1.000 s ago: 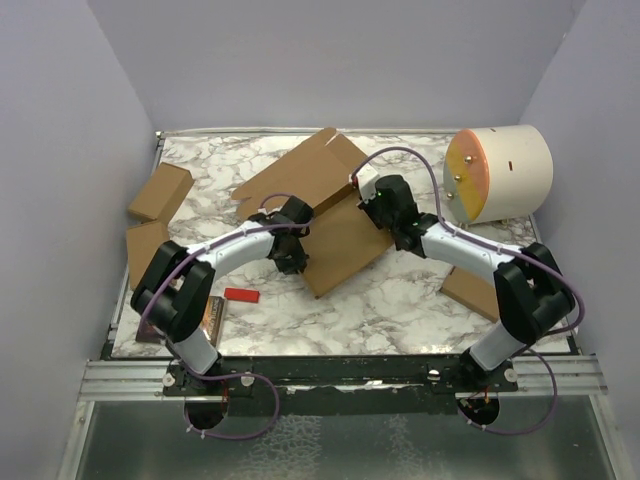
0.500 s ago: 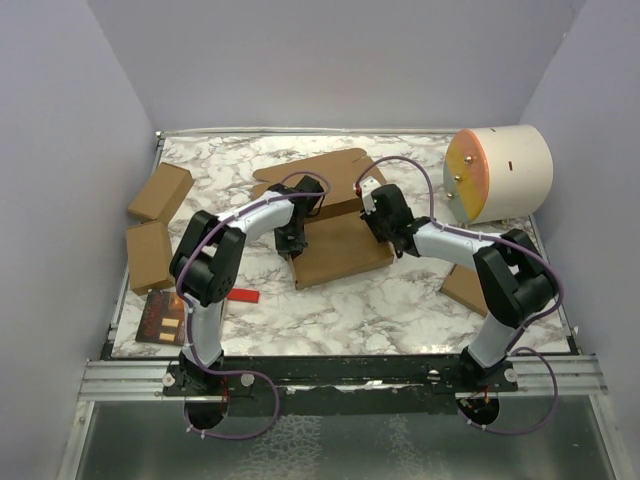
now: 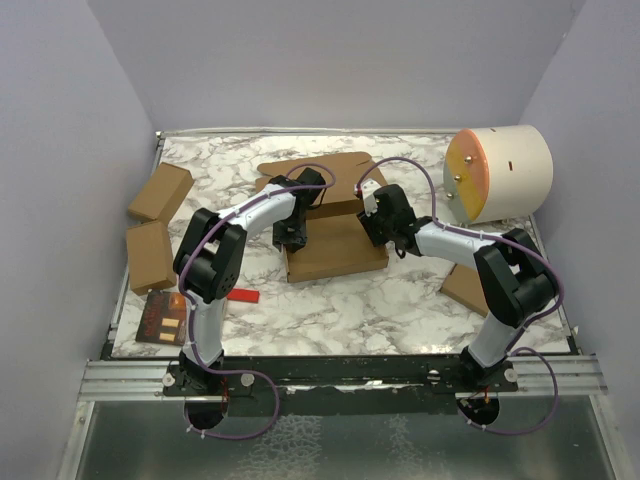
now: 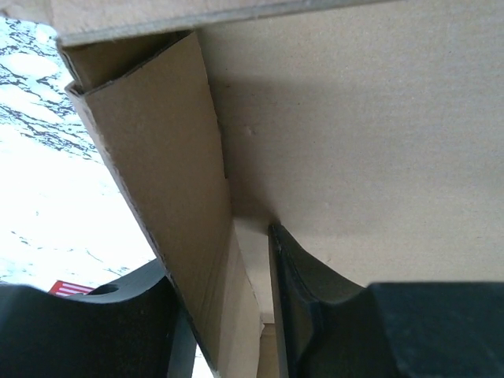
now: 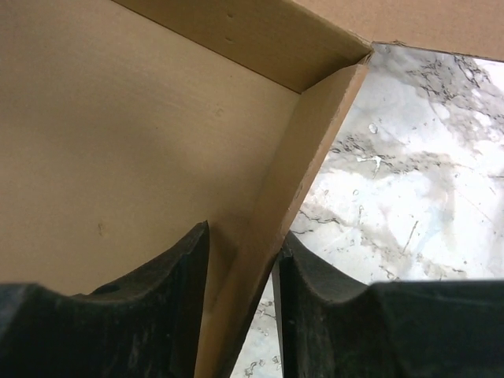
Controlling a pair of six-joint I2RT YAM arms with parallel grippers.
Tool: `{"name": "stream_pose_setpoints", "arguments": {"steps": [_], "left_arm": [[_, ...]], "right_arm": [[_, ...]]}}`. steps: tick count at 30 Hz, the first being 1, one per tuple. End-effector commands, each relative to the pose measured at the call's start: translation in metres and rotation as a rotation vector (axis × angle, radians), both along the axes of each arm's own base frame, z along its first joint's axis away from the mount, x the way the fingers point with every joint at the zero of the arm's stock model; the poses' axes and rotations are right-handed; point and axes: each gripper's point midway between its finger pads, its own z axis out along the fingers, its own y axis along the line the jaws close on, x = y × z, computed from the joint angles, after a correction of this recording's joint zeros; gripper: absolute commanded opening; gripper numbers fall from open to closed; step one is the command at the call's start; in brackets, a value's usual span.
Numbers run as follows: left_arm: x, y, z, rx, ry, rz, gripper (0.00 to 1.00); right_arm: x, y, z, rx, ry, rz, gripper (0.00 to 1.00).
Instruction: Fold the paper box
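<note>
The paper box (image 3: 335,250), brown corrugated cardboard, lies mid-table with its lid (image 3: 320,168) spread flat behind it. My left gripper (image 3: 290,232) is at the box's left wall. In the left wrist view that upright side wall (image 4: 169,181) passes between the fingers of the left gripper (image 4: 224,260), with a gap beside the right finger (image 4: 315,291). My right gripper (image 3: 375,225) is at the box's right wall. The right wrist view shows that wall (image 5: 291,189) between the fingers of the right gripper (image 5: 242,236), resting against the right finger (image 5: 331,299) and apart from the left one. Both grippers are open.
Two small brown boxes (image 3: 160,192) (image 3: 148,254) lie at the left edge and a third (image 3: 470,290) near the right arm. A cream cylinder with an orange end (image 3: 500,172) stands at the back right. A red strip (image 3: 241,295) and a dark packet (image 3: 164,316) lie front left.
The box has turned from a slanted pose to square with the table and its lid has dropped flat. Both grippers have let go of the side walls and widened.
</note>
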Motion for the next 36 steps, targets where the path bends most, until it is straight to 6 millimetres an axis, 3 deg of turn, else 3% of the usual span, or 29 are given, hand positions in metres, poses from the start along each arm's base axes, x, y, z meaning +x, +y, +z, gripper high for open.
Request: {"name": "stream_pose_setpoints", "arguments": {"steps": [1, 6, 7, 11, 23, 29, 36], "left_arm": [[0.006, -0.002, 0.006, 0.0, -0.027, -0.033, 0.38], [0.01, 0.002, 0.012, 0.014, -0.061, -0.093, 0.42], [0.012, 0.003, 0.014, 0.015, -0.075, -0.102, 0.47], [0.014, 0.0, 0.015, -0.022, -0.113, -0.11, 0.52], [0.015, 0.01, 0.022, -0.039, -0.218, -0.051, 0.53], [0.018, 0.013, 0.052, -0.081, -0.339, -0.044, 0.61], [0.018, 0.007, 0.105, -0.253, -0.581, -0.084, 0.64]], "right_arm": [[-0.007, 0.014, 0.001, 0.06, 0.024, 0.053, 0.4], [-0.007, 0.015, 0.004, 0.069, 0.021, 0.059, 0.45], [-0.007, 0.015, 0.003, 0.069, 0.021, 0.062, 0.46], [-0.006, 0.014, 0.006, 0.07, 0.014, 0.063, 0.52], [-0.001, 0.007, 0.018, 0.059, -0.032, 0.052, 0.63], [0.004, -0.001, 0.031, 0.071, -0.055, 0.057, 0.68], [-0.004, 0.0, 0.06, 0.122, -0.093, 0.158, 0.69]]}}
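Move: The tray's left side wall stands right between the left hand's fingers, its middle about 1 cm below them, and the right side wall sits likewise between the right hand's fingers. The raised lid's middle lies some 17 cm ahead and 8 cm to the right of the left hand; the red block is about 10 cm back and 10 cm to its left. From the right hand the flat cardboard panel lies roughly 12 cm back and 23 cm right. The tray's two side walls are released and left standing between opening fingers: both grippers, already astride them, spread wider while staying almost in place, then lift off straight up. The left hand rises faster, about 6.5 cm, its fingers swinging forward some 20 degrees; the right rises about 3.5 cm with hardly any tilt. ##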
